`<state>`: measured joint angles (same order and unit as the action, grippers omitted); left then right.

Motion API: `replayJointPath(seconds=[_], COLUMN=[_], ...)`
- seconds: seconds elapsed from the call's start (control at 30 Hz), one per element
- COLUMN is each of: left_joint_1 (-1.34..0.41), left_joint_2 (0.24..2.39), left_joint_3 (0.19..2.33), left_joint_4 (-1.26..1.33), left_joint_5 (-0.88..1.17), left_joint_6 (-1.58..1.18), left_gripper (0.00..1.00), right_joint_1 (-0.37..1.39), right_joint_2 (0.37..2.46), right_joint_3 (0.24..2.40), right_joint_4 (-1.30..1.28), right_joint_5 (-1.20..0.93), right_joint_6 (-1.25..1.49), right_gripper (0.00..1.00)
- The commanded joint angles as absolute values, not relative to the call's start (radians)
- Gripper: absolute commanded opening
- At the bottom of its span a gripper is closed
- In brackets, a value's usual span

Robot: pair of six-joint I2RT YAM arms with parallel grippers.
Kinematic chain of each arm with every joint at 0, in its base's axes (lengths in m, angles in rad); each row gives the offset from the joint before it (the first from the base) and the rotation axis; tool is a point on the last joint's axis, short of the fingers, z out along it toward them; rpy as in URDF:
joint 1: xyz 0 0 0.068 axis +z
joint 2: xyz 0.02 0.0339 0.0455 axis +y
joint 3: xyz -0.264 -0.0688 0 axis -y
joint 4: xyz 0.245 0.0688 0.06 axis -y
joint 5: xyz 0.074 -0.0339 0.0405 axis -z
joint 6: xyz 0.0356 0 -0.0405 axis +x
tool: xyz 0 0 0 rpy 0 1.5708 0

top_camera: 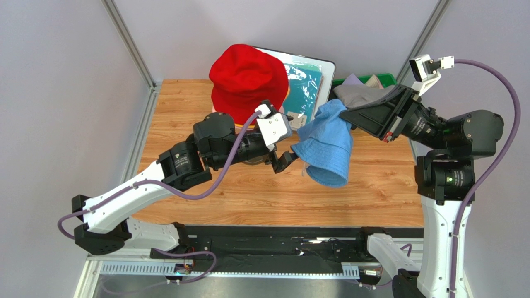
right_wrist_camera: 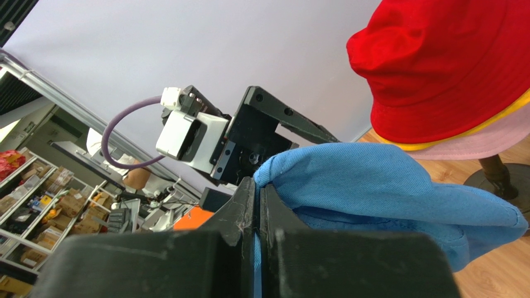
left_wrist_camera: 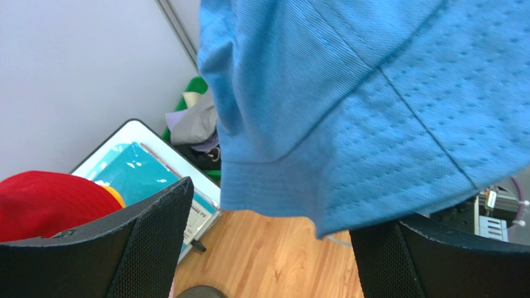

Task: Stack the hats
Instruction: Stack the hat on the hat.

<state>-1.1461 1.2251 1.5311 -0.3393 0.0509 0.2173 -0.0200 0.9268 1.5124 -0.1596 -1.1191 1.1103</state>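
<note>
A red hat (top_camera: 247,77) tops the stack at the back of the table, over an orange-yellow brim (right_wrist_camera: 505,117) and a pink brim (right_wrist_camera: 482,144). A blue hat (top_camera: 326,148) hangs above the table, with my right gripper (top_camera: 344,114) shut on its upper edge; cloth shows between the closed jaws of the right gripper (right_wrist_camera: 257,186). My left gripper (top_camera: 293,141) stands open beside the blue hat's left brim. In the left wrist view the blue hat (left_wrist_camera: 348,112) fills the top, its brim hanging just above the left gripper (left_wrist_camera: 267,248), which holds nothing.
A teal sheet in a white frame (top_camera: 306,81) leans behind the stack. A green bin (top_camera: 378,79) at the back right holds more cloth hats (top_camera: 357,94). The stack's dark round base (right_wrist_camera: 501,181) rests on the wooden table (top_camera: 249,198).
</note>
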Motion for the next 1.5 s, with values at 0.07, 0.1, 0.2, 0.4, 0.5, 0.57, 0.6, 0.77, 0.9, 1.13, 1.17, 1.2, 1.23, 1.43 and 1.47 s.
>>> replayJointPath(seconds=[0.07, 0.1, 0.2, 0.4, 0.5, 0.57, 0.6, 0.77, 0.9, 1.13, 1.17, 1.2, 1.23, 1.43, 1.47], left_joint_1=[-1.155, -1.155, -1.154, -1.154, -1.155, -1.154, -1.154, -1.154, -1.155, -1.161, -1.161, -1.16, -1.16, -1.16, -1.16], left_joint_2=[1.203, 1.206, 1.221, 1.276, 1.388, 1.477, 1.508, 1.666, 1.707, 1.785, 1.795, 1.808, 1.818, 1.855, 1.861], left_joint_3=[1.562, 1.568, 1.604, 1.794, 2.027, 2.182, 2.231, 2.451, 2.464, 2.494, 2.494, 2.496, 2.496, 2.511, 2.511], left_joint_4=[-0.193, -0.189, -0.184, -0.285, -0.5, -0.636, -0.682, -0.848, -0.838, -0.819, -0.816, -0.815, -0.815, -0.816, -0.815], left_joint_5=[0.067, 0.077, 0.11, 0.025, -0.038, -0.078, -0.098, -0.15, -0.205, -0.255, -0.261, -0.271, -0.276, -0.317, -0.324], left_joint_6=[0.242, 0.236, 0.227, 0.227, 0.193, 0.16, 0.146, 0.089, 0.083, 0.103, 0.107, 0.112, 0.12, 0.152, 0.161], left_gripper=[0.75, 0.69, 0.23, 0.0, 0.0, 0.0, 0.0, 0.0, 0.0, 0.0, 0.0, 0.0, 0.0, 0.0, 0.0], right_joint_1=[-0.005, -0.005, -0.005, -0.005, -0.005, -0.005, -0.005, -0.005, -0.005, -0.005, -0.005, -0.005, -0.005, -0.005, -0.005], right_joint_2=[0.916, 0.916, 0.923, 0.943, 0.91, 0.847, 0.825, 0.651, 0.574, 0.603, 0.607, 0.615, 0.621, 0.664, 0.667], right_joint_3=[1.491, 1.485, 1.459, 1.529, 1.559, 1.536, 1.525, 1.448, 1.411, 1.422, 1.422, 1.422, 1.419, 1.352, 1.335], right_joint_4=[-0.083, -0.077, -0.095, -0.495, -0.705, -0.727, -0.736, -0.697, -0.696, -0.721, -0.721, -0.721, -0.722, -0.703, -0.693], right_joint_5=[-1.146, -1.146, -1.138, -0.949, -0.753, -0.665, -0.596, -0.572, -0.578, -0.557, -0.551, -0.548, -0.542, -0.548, -0.551], right_joint_6=[1.163, 1.164, 1.132, 0.74, 0.592, 0.554, 0.543, 0.503, 0.497, 0.496, 0.495, 0.494, 0.491, 0.482, 0.48], right_gripper=[0.0, 0.0, 0.0, 0.28, 0.59, 0.68, 0.7, 0.79, 0.8, 0.78, 0.78, 0.78, 0.77, 0.74, 0.74])
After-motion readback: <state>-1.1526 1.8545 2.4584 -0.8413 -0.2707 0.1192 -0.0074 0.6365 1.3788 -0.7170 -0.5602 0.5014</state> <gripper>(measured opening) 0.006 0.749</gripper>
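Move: The blue hat hangs shut in the right fingers, its middle about 4 cm to that hand's left, 4 cm back and 7 cm below. From the open left hand, the blue hat's middle is some 8 cm to the right, 3 cm back and 3 cm up. The red-topped hat stack stands about 16 cm ahead of the left hand, 10 cm to its left and 5 cm lower; the white board leans some 26 cm straight ahead and 30 cm lower. The left fingers shut on the near edge of the blue hat, and the hand lifts about 13 cm, then sinks again almost as far while carrying the hat some 8 cm forward and 6 cm to the right, the hand turning a little counter-clockwise. Meanwhile the right hand dips forward and opens to let go of the hat, draws back and eases forward again, ending about 9 cm lower and 6 cm farther right, turned some 35 degrees clockwise with its fingers wide beside the hat. ##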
